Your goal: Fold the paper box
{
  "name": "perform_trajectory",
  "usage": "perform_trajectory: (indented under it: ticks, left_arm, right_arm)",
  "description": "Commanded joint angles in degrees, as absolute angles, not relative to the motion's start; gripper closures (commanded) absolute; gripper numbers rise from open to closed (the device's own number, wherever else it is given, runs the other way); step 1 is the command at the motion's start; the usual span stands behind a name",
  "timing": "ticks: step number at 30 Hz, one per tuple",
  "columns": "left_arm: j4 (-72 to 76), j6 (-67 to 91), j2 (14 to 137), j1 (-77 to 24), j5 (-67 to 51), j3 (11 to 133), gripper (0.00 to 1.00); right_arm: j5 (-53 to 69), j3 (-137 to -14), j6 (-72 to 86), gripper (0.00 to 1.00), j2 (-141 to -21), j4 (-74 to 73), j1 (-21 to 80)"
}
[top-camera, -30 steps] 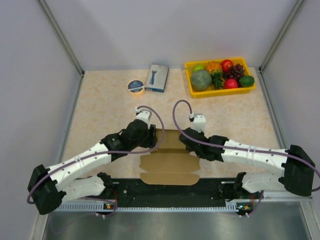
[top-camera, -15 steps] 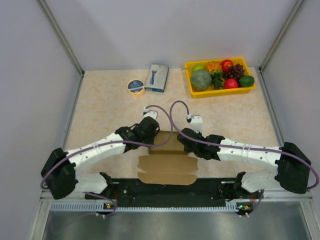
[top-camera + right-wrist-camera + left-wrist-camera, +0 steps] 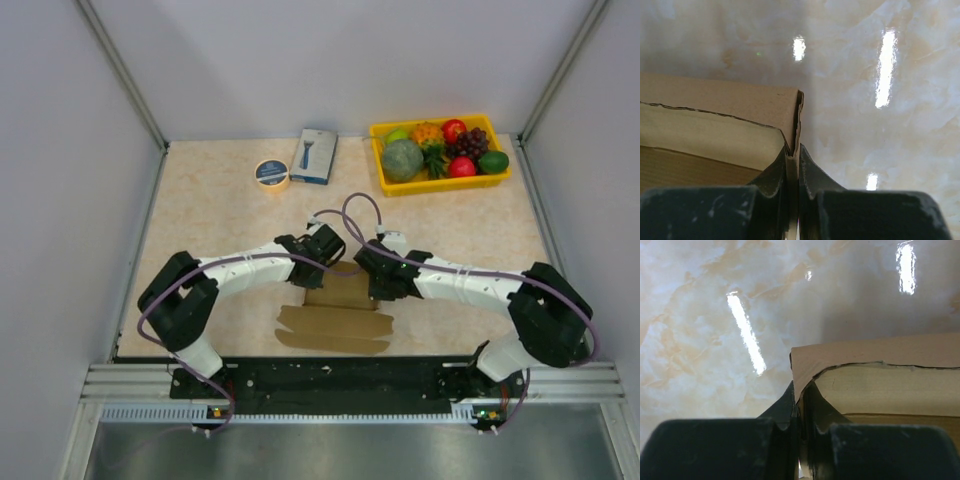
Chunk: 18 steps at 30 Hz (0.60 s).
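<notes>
The paper box, a brown cardboard blank, lies near the table's front edge with its far part raised between the two grippers. My left gripper is shut on the raised part's left edge. In the left wrist view the left gripper pinches the corner of the paper box, whose side panel stands upright. My right gripper is shut on the right edge. In the right wrist view the right gripper clamps a double layer of the paper box.
A yellow tray of fruit stands at the back right. A small blue-and-white box and a roll of tape lie at the back centre. Grey walls close in both sides.
Both grippers moved down over the box. The left gripper closed on the left edge. The box's far part now stands raised and the blank looks shorter.
</notes>
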State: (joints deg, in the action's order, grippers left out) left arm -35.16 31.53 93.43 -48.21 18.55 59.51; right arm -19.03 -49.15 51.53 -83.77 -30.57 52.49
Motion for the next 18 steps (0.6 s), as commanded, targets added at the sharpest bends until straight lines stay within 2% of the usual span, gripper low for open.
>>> perform_trajectory:
  ticks: [1, 7, 11, 12, 13, 15, 18]
  left_arm:
    - [-32.3, 27.6, 97.1, -45.5, 15.7, 58.5, 1.00]
    - [-28.1, 25.4, 100.1, -42.7, 9.8, 56.4, 1.00]
    - [-27.1, 25.9, 97.2, -42.7, 4.3, 56.4, 0.69]
    - [-27.9, 25.9, 96.5, -42.7, 3.4, 56.9, 0.41]
    - [-28.2, 25.8, 95.8, -42.5, 3.0, 57.2, 0.29]
    - [-29.9, 25.9, 93.1, -42.0, 2.6, 58.1, 0.23]
    - [-31.8, 26.1, 89.5, -40.7, 1.8, 58.9, 0.21]
  right_arm:
    - [-13.2, -51.5, 49.4, 1.00, -86.0, -28.7, 50.1]
    - [-10.5, -50.0, 46.1, 1.00, -87.7, -25.1, 47.5]
    - [-9.0, -50.8, 45.7, 1.00, -89.7, -24.3, 47.5]
    - [-9.0, -51.0, 45.5, 1.00, -89.7, -24.4, 47.5]
    - [-9.2, -51.0, 45.4, 1.00, -89.7, -24.4, 47.4]
    - [-9.3, -51.3, 44.9, 1.00, -89.5, -24.4, 47.5]
    - [-9.1, -51.4, 44.6, 1.00, -89.4, -24.4, 47.5]
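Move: The left gripper already pinches the paper box's left side wall just behind the far corner; the box's middle lies about 7 cm to its right, 2 cm back and 1 cm below. The far wall's middle stands some 2 cm ahead and 7 cm right, the near flap about 8 cm back and 5 cm right, slightly lower. From the right gripper, shut on the opposite side, the box's middle is about 7 cm left, 2 cm back and 1 cm below. Lower both grippers together with the box between them, about 2.5 cm down towards the table, tipping the fingers slightly back towards the bases. Then open the left gripper wide to let go of the side wall, rolling it gently and easing it up a little, its fingers staying around the far-left corner. Keep the right gripper shut on its corner. ##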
